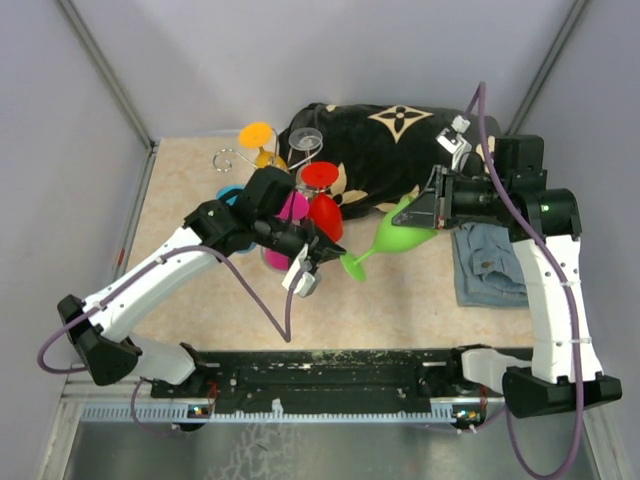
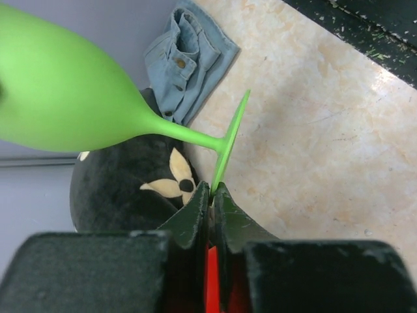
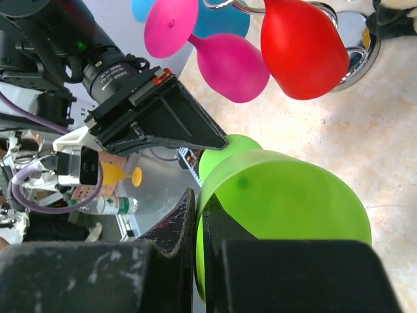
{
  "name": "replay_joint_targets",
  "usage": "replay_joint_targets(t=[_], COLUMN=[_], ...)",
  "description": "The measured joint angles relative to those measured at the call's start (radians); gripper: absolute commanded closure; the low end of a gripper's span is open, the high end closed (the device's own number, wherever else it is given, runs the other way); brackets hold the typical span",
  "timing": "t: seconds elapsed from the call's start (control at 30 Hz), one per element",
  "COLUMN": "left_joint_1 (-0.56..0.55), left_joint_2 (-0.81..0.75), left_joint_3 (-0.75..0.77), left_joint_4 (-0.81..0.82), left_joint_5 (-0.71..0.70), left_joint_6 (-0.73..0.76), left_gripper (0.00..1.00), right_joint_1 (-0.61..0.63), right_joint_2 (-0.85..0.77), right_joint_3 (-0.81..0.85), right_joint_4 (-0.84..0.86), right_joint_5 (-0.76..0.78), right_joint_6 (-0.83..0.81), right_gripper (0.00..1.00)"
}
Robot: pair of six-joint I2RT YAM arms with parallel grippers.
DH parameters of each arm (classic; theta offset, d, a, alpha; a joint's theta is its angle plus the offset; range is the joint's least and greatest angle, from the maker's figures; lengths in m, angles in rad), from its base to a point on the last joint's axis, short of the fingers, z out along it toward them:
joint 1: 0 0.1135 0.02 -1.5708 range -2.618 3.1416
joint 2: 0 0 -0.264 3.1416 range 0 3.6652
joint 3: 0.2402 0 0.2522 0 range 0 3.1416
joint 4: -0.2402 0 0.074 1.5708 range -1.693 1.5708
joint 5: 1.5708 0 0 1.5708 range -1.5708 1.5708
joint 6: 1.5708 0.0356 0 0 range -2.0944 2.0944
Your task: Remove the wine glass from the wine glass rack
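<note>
A green wine glass (image 1: pixel 400 238) hangs tilted in the air between both arms, off the wine glass rack (image 1: pixel 228 158). My left gripper (image 2: pixel 212 192) is shut on the edge of its flat green foot (image 2: pixel 231 140), with the bowl (image 2: pixel 65 98) pointing away to the upper left. My right gripper (image 3: pixel 200 208) is shut on the rim of the bowl (image 3: pixel 287 195), one finger inside and one outside. The rack's chrome base (image 3: pixel 355 45) shows behind, and red (image 3: pixel 300 45) and pink (image 3: pixel 228 65) glasses hang on the rack.
On the rack are also an orange glass (image 1: pixel 257 133), a blue one (image 1: pixel 230 193) and a clear one (image 1: pixel 306 138). A black patterned bag (image 1: pixel 390 140) lies at the back. Folded denim (image 1: pixel 490 262) lies under the right arm.
</note>
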Motion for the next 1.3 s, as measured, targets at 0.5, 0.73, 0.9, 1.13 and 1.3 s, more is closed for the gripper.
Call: replay_joint_targets(t=[0.5, 0.73, 0.9, 1.13, 1.3], left_joint_1=[0.001, 0.011, 0.154, 0.598, 0.733], left_joint_2=[-0.062, -0.034, 0.088, 0.162, 0.126], left_joint_3=[0.005, 0.071, 0.308, 0.534, 0.487], left_joint_4=[0.649, 0.938, 1.066, 1.007, 0.938], left_joint_5=[-0.202, -0.448, -0.640, -0.848, -0.882], left_joint_6=[-0.428, -0.583, -0.736, -1.035, -1.201], left_gripper=[0.17, 0.11, 0.11, 0.12, 0.13], right_joint_1=[0.001, -0.037, -0.041, -0.032, 0.016], right_joint_2=[0.087, 0.130, 0.121, 0.116, 0.042], right_joint_3=[0.481, 0.613, 0.398, 0.016, -0.220], right_joint_4=[0.067, 0.122, 0.115, 0.137, 0.218], right_joint_5=[-0.012, 0.247, 0.587, 0.869, 0.979], right_joint_6=[0.041, 0.044, 0.009, 0.002, 0.011], right_gripper=[1.00, 1.00, 1.00, 1.00, 1.00])
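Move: The green wine glass is pinched by both hands: by the foot in the left, with its middle about 10 cm right and 4 above that hand; by the bowl rim in the right, its middle some 3 cm left and 4 below. From the left hand, the red glass hangs roughly 9 cm ahead, 5 left and 5 lower, the magenta one 5 ahead, 13 left and 6 lower. Folded jeans lie about 10 cm ahead of the right hand, 21 right and 36 below. The green glass's foot comes free as the left fingers open wide; that hand then climbs some 35 cm and swings forward and left over the rack, ending with its fingers forward and slightly up. The right hand keeps its pinch on the rim, lifts about 16 cm, then arcs forward and right and sinks nearly 30 cm towards the jeans, turning clockwise until its fingers point forward and down. ##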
